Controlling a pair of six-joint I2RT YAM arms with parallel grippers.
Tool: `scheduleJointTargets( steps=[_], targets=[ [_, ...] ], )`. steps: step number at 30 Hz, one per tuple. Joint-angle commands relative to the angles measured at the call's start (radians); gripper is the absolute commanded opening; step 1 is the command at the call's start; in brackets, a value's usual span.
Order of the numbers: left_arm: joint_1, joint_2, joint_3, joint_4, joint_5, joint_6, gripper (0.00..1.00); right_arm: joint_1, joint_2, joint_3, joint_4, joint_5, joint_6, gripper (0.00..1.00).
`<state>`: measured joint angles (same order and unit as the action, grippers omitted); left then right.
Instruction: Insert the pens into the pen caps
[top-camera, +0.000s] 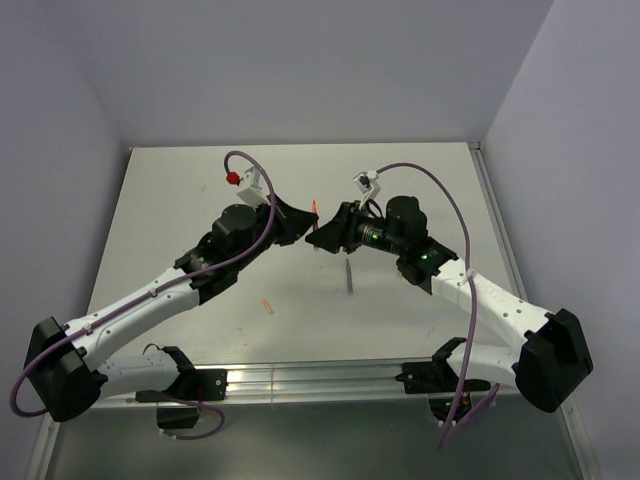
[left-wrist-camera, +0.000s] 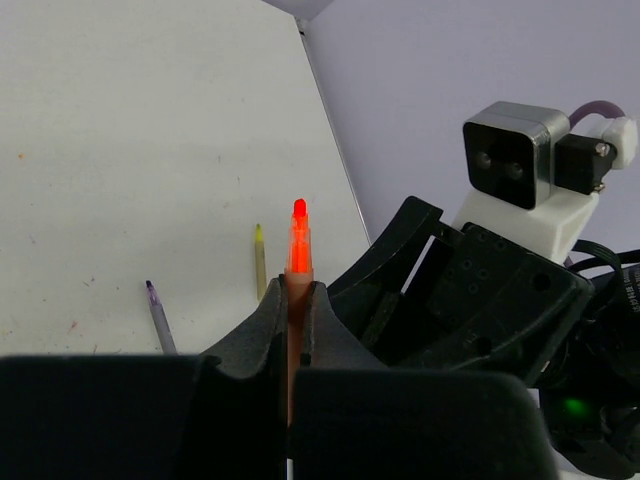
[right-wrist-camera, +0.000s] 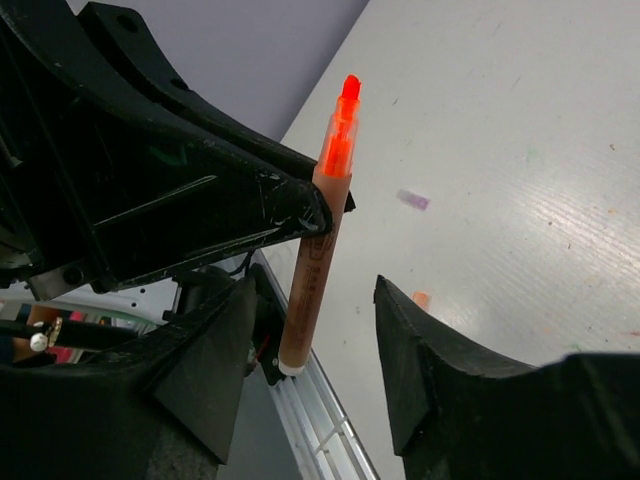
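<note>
My left gripper (left-wrist-camera: 297, 290) is shut on the orange-red pen (left-wrist-camera: 298, 250), which is held level above the table with its bright tip toward the back. In the top view the left gripper (top-camera: 304, 222) and the right gripper (top-camera: 323, 238) meet mid-table, the pen (top-camera: 314, 208) between them. My right gripper (right-wrist-camera: 315, 300) is open, its jaws on either side of the pen's (right-wrist-camera: 318, 250) blunt end with a gap on both sides. The dark purple pen (left-wrist-camera: 158, 318) (top-camera: 349, 275) and the yellow-green pen (left-wrist-camera: 260, 262) lie on the table. An orange cap (right-wrist-camera: 421, 299) (top-camera: 266, 305) and a lilac cap (right-wrist-camera: 412, 200) lie loose.
The white table (top-camera: 180, 200) is walled by pale panels at the back and both sides. A metal rail (top-camera: 320, 378) runs along the near edge between the arm bases. The right arm's wrist camera (left-wrist-camera: 515, 155) sits close to my left gripper.
</note>
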<state>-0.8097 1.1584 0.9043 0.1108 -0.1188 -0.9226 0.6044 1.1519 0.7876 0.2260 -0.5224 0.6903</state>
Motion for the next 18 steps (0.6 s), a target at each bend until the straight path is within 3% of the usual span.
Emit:
scheduleJointTargets(
  steps=[1,11,18],
  targets=[
    [-0.02,0.0,0.005,0.063,0.016,-0.001,0.0,0.014,0.003,0.053,0.055,0.005,0.015,0.56],
    [-0.043,0.02,0.015,0.081,0.018,0.008,0.0,0.017,0.005,0.053,0.067,-0.01,0.04,0.48],
    [-0.051,0.015,0.001,0.118,0.027,0.016,0.0,0.015,0.002,0.045,0.07,-0.021,0.052,0.36]
  ],
)
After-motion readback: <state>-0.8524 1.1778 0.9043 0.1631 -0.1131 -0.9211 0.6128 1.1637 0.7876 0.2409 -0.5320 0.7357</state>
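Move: The left hand holds the orange pen by its middle. The gap between the right fingers, where the pen's capless tail end goes, is about 3 cm back, 2 cm right and 2 cm below that hand. From the right hand, the orange pen's middle is roughly 2 cm ahead, 2 cm left and 1 cm up. The purple pen lies 12 cm ahead and 10 cm right of the right hand, the orange cap 2 cm ahead and 12 cm left, both some 26 cm below. Rightward and slightly back, about 2 cm in all, the left hand eases the pinched orange pen deeper between the right hand's fingers, tail end first, hardly turning. The right hand all but stays in place and narrows its half-open fingers around the rear part of the pen, by roughly a third of their gap, without shutting; whether they touch the pen can't be seen. ##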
